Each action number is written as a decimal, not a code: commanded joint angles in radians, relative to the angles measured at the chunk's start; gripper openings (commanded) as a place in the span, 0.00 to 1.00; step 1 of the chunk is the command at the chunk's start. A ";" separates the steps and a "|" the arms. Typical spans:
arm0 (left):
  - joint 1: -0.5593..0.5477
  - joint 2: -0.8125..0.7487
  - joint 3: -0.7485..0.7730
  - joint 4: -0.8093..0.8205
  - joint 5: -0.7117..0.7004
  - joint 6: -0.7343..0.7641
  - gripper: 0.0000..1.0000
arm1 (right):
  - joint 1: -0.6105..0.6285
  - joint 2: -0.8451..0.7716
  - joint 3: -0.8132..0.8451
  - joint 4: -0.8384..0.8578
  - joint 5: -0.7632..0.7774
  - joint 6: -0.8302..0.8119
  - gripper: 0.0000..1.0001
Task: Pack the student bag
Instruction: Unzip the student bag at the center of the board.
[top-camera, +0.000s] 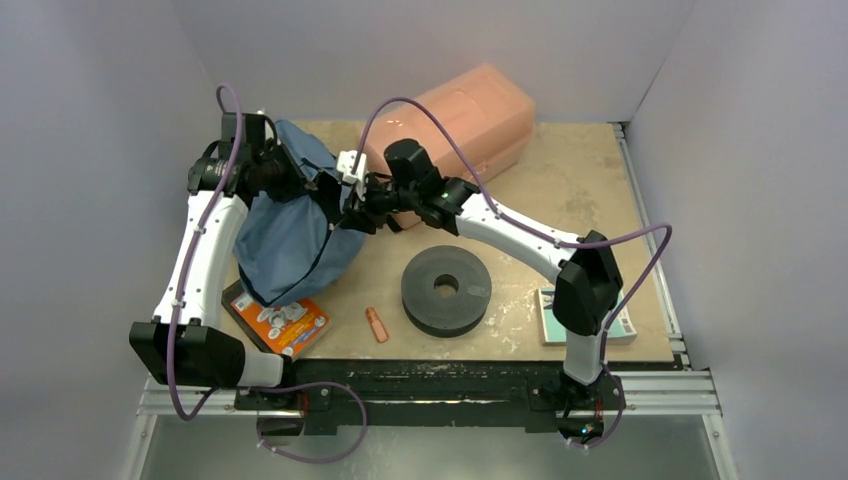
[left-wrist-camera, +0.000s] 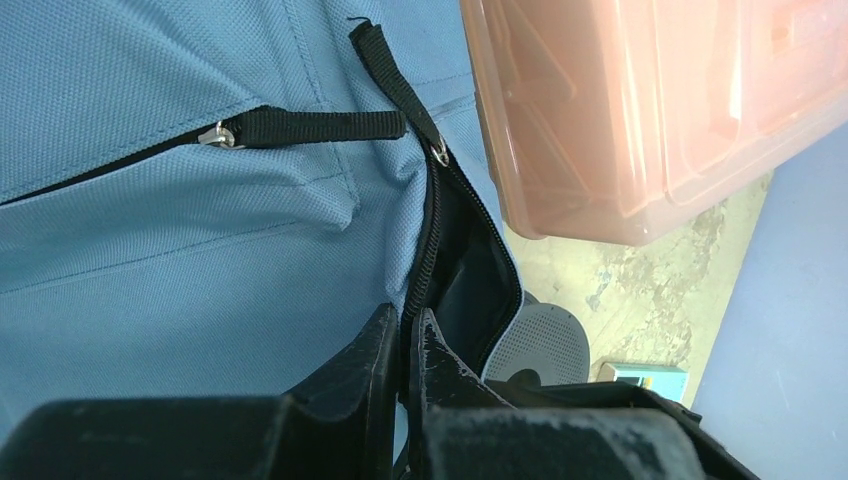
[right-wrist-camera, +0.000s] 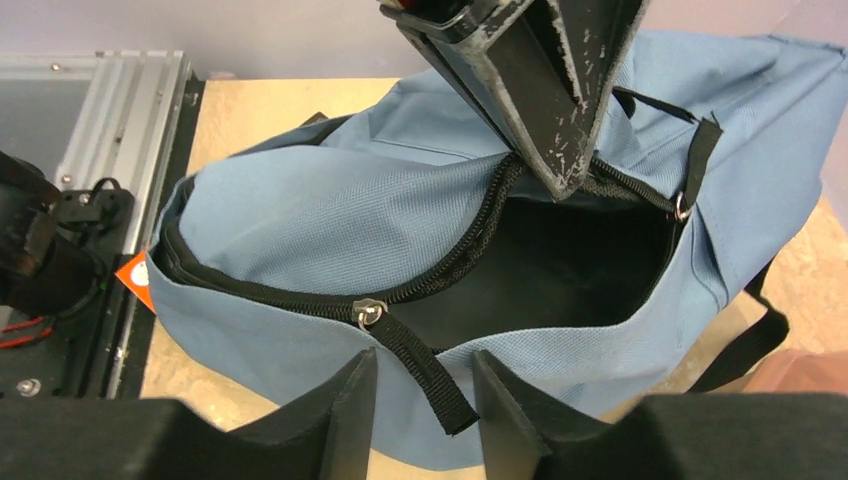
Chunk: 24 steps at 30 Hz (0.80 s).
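The slate-blue student bag (top-camera: 285, 235) lies at the left of the table, its main zipper partly open and showing dark lining (right-wrist-camera: 560, 265). My left gripper (left-wrist-camera: 405, 325) is shut on the zippered rim of the opening and holds it up; it also shows in the right wrist view (right-wrist-camera: 555, 170) and from above (top-camera: 338, 195). My right gripper (right-wrist-camera: 420, 385) is open at the right side of the bag (top-camera: 350, 222). The black zipper pull strap (right-wrist-camera: 430, 375) hangs between its fingers, untouched. A second pull strap (left-wrist-camera: 320, 125) lies on the front pocket.
A rigid salmon-pink box (top-camera: 460, 115) stands to the right of the bag, close to it (left-wrist-camera: 650, 100). A dark grey ring disc (top-camera: 446, 290) sits mid-table. An orange booklet (top-camera: 285, 322) lies under the bag's near edge, a small orange item (top-camera: 377, 324) beside it. A teal book (top-camera: 548, 315) lies by the right arm.
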 joint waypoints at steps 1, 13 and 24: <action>0.006 -0.046 0.050 0.051 0.002 -0.003 0.00 | 0.024 -0.038 -0.030 0.058 0.046 -0.007 0.37; 0.008 -0.057 0.043 0.110 -0.274 -0.147 0.00 | 0.059 -0.157 -0.126 0.092 0.083 0.148 0.00; 0.014 -0.029 0.066 0.189 -0.392 -0.264 0.00 | 0.131 -0.190 -0.159 0.070 0.366 0.266 0.00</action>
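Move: The zipper pull that the right fingers are about to shut on is practically between their tips, about 1 cm to the left and 1 cm lower. The bag's zipper edge held in the left fingers is some 6 cm ahead and 7 cm left of the right hand; the pink box is about 16 cm ahead and 20 cm right, the black disc some 15 cm back and 20 cm right. From the left hand, the pull is about 6 cm back, 6 cm right and 2 cm lower. Downward by under 2 cm the right hand sinks while its half-open fingers shut and pinch the black zipper pull; then it draws the pull back about 3 cm towards the robot and up some 4 cm, turning slightly clockwise. The left hand keeps its pinch on the zipper edge farther out and carries it about 3 cm left and a little up, turning some 20 degrees counter-clockwise. ##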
